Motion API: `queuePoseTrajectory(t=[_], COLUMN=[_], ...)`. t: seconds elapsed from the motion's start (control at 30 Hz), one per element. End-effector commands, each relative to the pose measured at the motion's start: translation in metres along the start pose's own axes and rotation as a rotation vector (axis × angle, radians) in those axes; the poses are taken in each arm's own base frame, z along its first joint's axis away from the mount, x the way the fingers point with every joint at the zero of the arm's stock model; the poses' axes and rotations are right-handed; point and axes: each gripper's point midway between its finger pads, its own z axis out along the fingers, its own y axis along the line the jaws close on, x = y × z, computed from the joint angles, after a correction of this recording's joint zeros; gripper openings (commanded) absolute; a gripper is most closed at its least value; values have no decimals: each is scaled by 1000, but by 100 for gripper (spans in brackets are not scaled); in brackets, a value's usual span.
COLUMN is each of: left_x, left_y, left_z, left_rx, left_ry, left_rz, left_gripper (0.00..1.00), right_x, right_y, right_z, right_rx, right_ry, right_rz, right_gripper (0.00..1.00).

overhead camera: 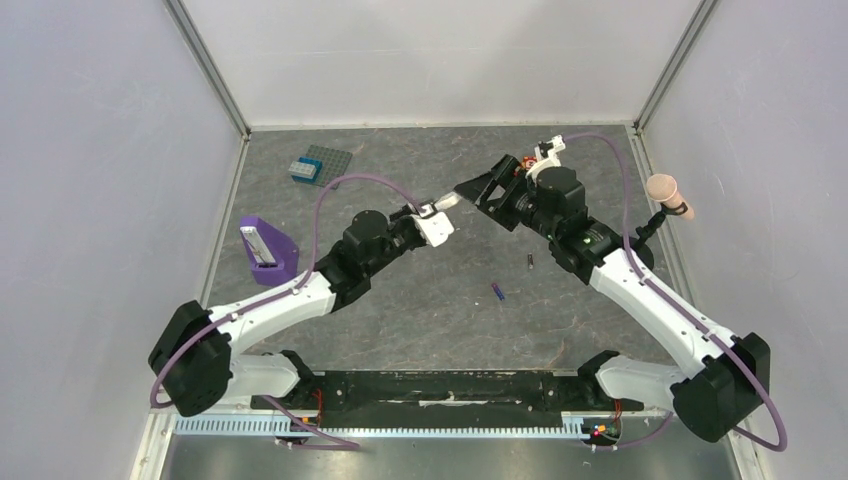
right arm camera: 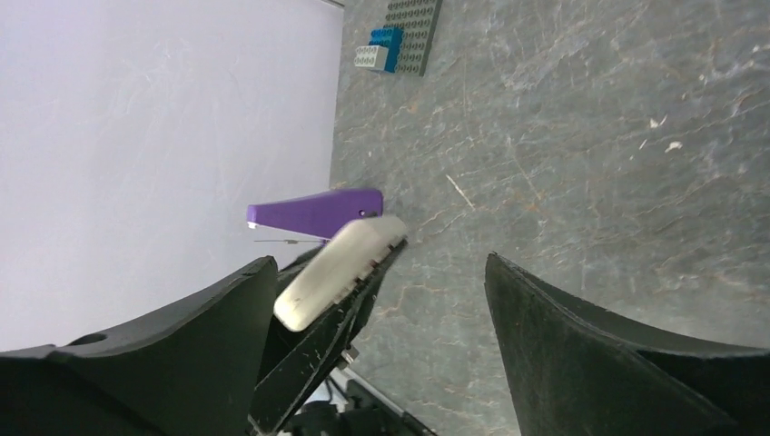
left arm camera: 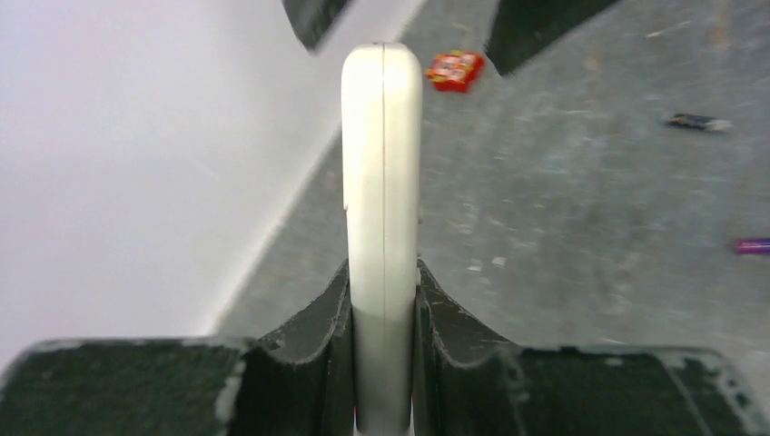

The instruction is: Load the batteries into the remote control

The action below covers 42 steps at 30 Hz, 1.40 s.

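My left gripper point(overhead camera: 428, 214) is shut on the white remote control point(overhead camera: 447, 203) and holds it above the table. In the left wrist view the remote point(left arm camera: 382, 173) stands edge-on between my fingers point(left arm camera: 327, 313). My right gripper point(overhead camera: 472, 192) is open and empty, with its jaws wide apart just beyond the remote's far tip. In the right wrist view the remote point(right arm camera: 340, 266) sits near my left finger point(right arm camera: 209, 309). The bluish-purple battery point(overhead camera: 497, 291) and the dark battery point(overhead camera: 530, 262) lie apart on the table, and both also show in the left wrist view point(left arm camera: 752, 245) point(left arm camera: 695, 121).
A purple stand with a white piece point(overhead camera: 268, 250) is at the left. A grey studded plate with blue bricks point(overhead camera: 318, 163) is at the back left. A small red-orange block point(left arm camera: 454, 69) lies beyond the grippers. A pink knob point(overhead camera: 670, 194) sticks out by the right wall.
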Motion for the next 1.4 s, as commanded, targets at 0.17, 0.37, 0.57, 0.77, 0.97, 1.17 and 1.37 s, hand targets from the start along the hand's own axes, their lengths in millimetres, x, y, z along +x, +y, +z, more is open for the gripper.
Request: queuePoseTrajectory(t=[0.17, 0.37, 0.57, 0.77, 0.97, 1.17, 1.37], left_x=[-45, -51, -59, -62, -64, -43, -31], left_y=[56, 55, 54, 56, 58, 45, 9], left_z=[3, 2, 1, 0, -5, -22, -40], left_rx=[-254, -331, -363, -390, -459, -426, -205], left_ry=[-99, -137, -167, -165, -172, -89, 31], left_rz=[530, 716, 744, 720, 637, 298, -180], left_gripper=[2, 2, 2, 2, 73, 79, 79], right_x=[-5, 6, 16, 23, 20, 6, -19], right_y=[30, 21, 15, 9, 15, 23, 16], right_z=[7, 14, 16, 13, 12, 11, 11], right_rx=[-49, -26, -22, -28, -68, -88, -59], right_ry=[6, 38, 70, 79, 65, 18, -90], right_rz=[164, 207, 247, 288, 295, 256, 167], right_gripper=[81, 71, 50, 20, 0, 0, 0])
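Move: The remote control, still in the left fingers, sticks up beyond them: its middle is about 2 cm ahead of the left hand, 3 cm right and 3 cm above. The open right gripper it goes to is level ahead, 7 cm right and 5 cm higher. From the right hand the remote's middle is some 2 cm ahead, 4 cm left and 3 cm below; on the table 28 cm below, the purple battery is 7 cm back and 7 cm right, the dark battery straight across, 14 cm right. Hand the remote over: bring the left gripper up about 4 cm and slightly forward, tipping its fingers up some 35 degrees, while the right gripper eases 2.5 cm left towards the remote, tipping down a little and rolling its left side up. Pinch the remote with the right fingers, then open the left ones and draw them back and left about 4 cm, unwinding part of the tilt. ##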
